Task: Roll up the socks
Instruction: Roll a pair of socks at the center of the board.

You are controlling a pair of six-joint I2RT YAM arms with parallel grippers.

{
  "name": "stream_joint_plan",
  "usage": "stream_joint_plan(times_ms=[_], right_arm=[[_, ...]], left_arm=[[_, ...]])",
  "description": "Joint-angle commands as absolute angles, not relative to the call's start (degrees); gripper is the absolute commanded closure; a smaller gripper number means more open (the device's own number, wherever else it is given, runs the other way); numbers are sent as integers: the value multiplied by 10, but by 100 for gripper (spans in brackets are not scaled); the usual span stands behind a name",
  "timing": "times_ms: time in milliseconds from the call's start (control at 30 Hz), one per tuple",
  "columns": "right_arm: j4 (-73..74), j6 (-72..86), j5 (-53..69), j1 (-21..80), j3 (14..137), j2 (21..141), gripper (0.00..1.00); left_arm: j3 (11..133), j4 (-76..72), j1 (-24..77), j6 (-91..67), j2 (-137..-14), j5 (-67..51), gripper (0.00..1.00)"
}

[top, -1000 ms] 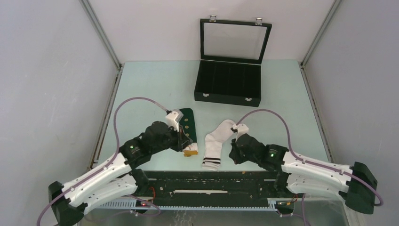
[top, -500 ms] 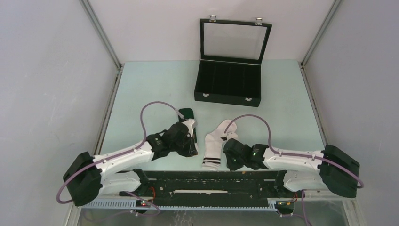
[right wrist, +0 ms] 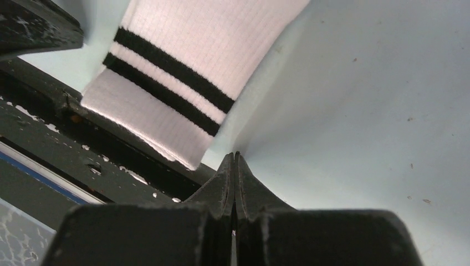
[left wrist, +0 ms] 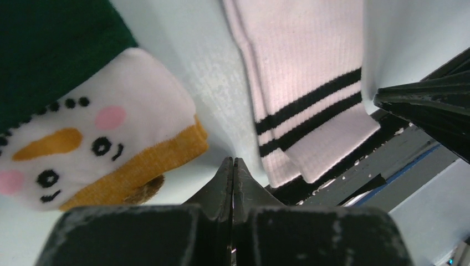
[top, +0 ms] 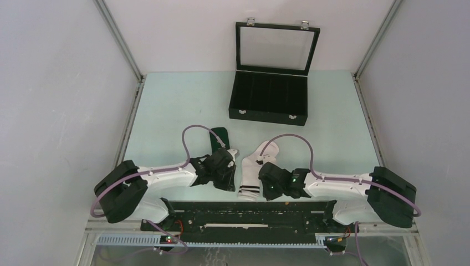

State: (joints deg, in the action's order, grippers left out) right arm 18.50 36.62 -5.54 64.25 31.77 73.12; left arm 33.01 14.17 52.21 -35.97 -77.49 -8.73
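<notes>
Two socks lie flat on the pale table. The dark green sock point(top: 220, 134) is mostly hidden under my left arm; its white and orange face end point(left wrist: 94, 144) shows in the left wrist view. The white sock point(top: 252, 165) lies to its right, its two black cuff stripes point(right wrist: 166, 83) toward the near edge. My left gripper point(left wrist: 233, 162) is shut and empty, low over the table between the two socks' near ends point(top: 231, 184). My right gripper point(right wrist: 234, 156) is shut and empty, just right of the white cuff point(top: 265, 190).
A black case point(top: 269, 100) with its glass lid up stands at the back of the table. A black rail point(top: 249, 213) runs along the near edge, right in front of the white cuff. Grey walls close in both sides.
Both arms have swung inward and dropped low, bringing the grippers down beside the socks' near ends. The left arm now covers most of the green sock. Both grippers stayed shut.
</notes>
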Motion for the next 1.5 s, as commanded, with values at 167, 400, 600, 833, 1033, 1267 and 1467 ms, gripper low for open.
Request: stream_joint_plan(times_ms=[167, 400, 600, 833, 1033, 1267, 1467], right_arm=[[157, 372, -53, 653, 361, 769, 100], [158, 366, -52, 680, 381, 796, 100], [166, 364, -58, 691, 389, 798, 100], [211, 357, -100, 689, 401, 783, 100], [231, 338, -122, 691, 407, 756, 100], [198, 265, -116, 725, 405, 705, 79], [114, 157, -94, 750, 359, 669, 53]], left_arm=[[360, 117, 541, -364, -823, -105, 100], [357, 110, 548, -367, -830, -107, 100], [352, 109, 549, -370, -825, -102, 100], [354, 125, 549, -368, -795, -83, 100], [370, 167, 549, -360, -745, -45, 100], [382, 222, 549, -349, -684, -2, 100], [377, 253, 549, -353, -609, 38, 100]])
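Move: The white sock's striped cuff lies about 6 cm to the left hand's right and 1 cm nearer the base, at fingertip height. The green sock's snowman face is about 5 cm ahead and 5 cm left of the left hand. From the right hand the cuff is about 6 cm left and 2 cm ahead, just below hand height, with the white sock's toe about 17 cm straight ahead. Towards the striped cuff from both sides, low over the board with fingers shut, the left hand goes about 2 cm right and the right hand about 3 cm left. Both pause, then rise some 5 cm: the left draws back left, still shut, while the right goes on left over the cuff's near end, turning about 15 degrees counter-clockwise and opening roughly halfway. ##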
